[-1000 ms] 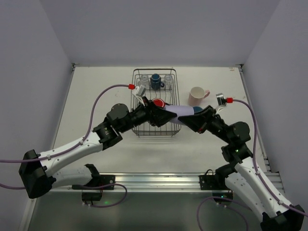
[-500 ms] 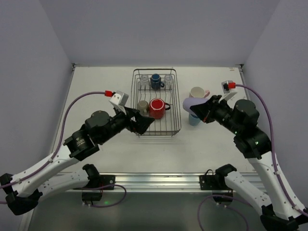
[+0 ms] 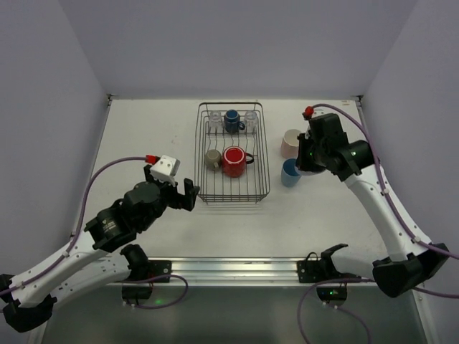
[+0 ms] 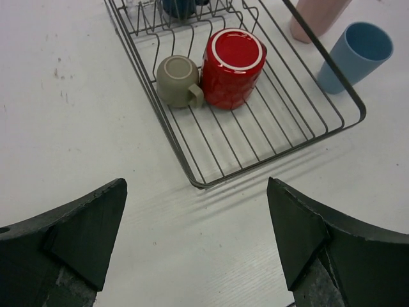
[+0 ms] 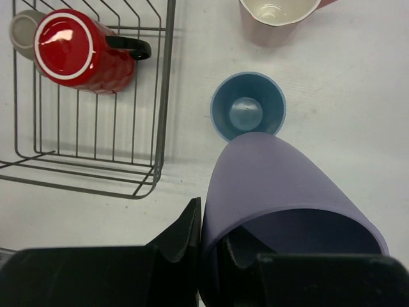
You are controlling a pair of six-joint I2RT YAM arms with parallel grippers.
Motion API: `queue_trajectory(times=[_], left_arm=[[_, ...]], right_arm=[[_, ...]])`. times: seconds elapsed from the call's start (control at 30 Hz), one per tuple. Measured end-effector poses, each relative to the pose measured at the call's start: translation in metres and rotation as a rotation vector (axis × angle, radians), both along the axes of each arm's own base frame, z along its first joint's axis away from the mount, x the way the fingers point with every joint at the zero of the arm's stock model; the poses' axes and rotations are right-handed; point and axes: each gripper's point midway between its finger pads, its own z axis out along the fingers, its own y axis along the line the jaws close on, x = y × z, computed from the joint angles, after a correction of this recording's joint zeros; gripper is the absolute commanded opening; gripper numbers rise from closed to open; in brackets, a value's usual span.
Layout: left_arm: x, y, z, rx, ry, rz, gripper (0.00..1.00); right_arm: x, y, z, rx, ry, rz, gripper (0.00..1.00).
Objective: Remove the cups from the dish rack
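Observation:
The dish rack (image 3: 233, 200) holds a red mug (image 3: 233, 160), a greyish-beige mug (image 3: 213, 158), a dark blue mug (image 3: 232, 120) and two clear glasses (image 3: 251, 117). Right of the rack, a pink mug (image 3: 291, 142) and a light blue cup (image 3: 290, 173) stand on the table. My right gripper (image 5: 209, 233) is shut on the wall of a lavender cup (image 5: 281, 185), held above the table near the light blue cup (image 5: 248, 105). My left gripper (image 4: 195, 236) is open and empty, just in front of the rack's near left corner (image 4: 192, 176).
The white table is walled on three sides. The right arm (image 3: 358, 179) reaches over the table's right part. The left arm (image 3: 115, 222) lies along the near left. Both arm bases sit on a rail at the near edge.
The left gripper opened, let go of the lavender cup and drew back to the near left. The right gripper shut on that cup and carried it right, off the rack.

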Motion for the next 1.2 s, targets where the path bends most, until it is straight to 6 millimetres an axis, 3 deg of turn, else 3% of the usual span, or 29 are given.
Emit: queue_trajectory(times=[0.2, 0.7, 1.2], left_arm=[[0.005, 0.003, -0.017, 0.038, 0.030, -0.004, 0.94], [0.000, -0.001, -0.008, 0.002, 0.010, -0.055, 0.94], [0.000, -0.006, -0.011, 0.004, 0.026, -0.075, 0.94]], right_arm=[[0.025, 0.007, -0.006, -0.061, 0.060, 0.002, 0.00], [0.058, 0.021, -0.053, -0.150, 0.189, 0.033, 0.00], [0.063, 0.027, -0.079, -0.166, 0.251, 0.057, 0.00]])
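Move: Ahead of the right hand, which already holds the purple cup by its rim with the closed end pointing down, the blue cup stands upright on the table, about 11 cm farther out, neither left nor right, and some 20 cm below. The pink mug stands roughly 11 cm beyond the blue cup; the red mug lies in the rack some 21 cm to the blue cup's left and 3 cm farther out. From the left hand the blue cup is about 16 cm ahead, 38 cm right and 19 cm lower. Lowering the purple cup towards the blue cup's open mouth, the right hand first reaches forward, then sinks ever more steeply: about 8 cm down, 6 cm forward and a little left in all, slowing near the end. The wrist tips the fingers some 15 degrees further downward and the grip on the rim stays shut, as the purple cup's closed end starts into the mouth. ##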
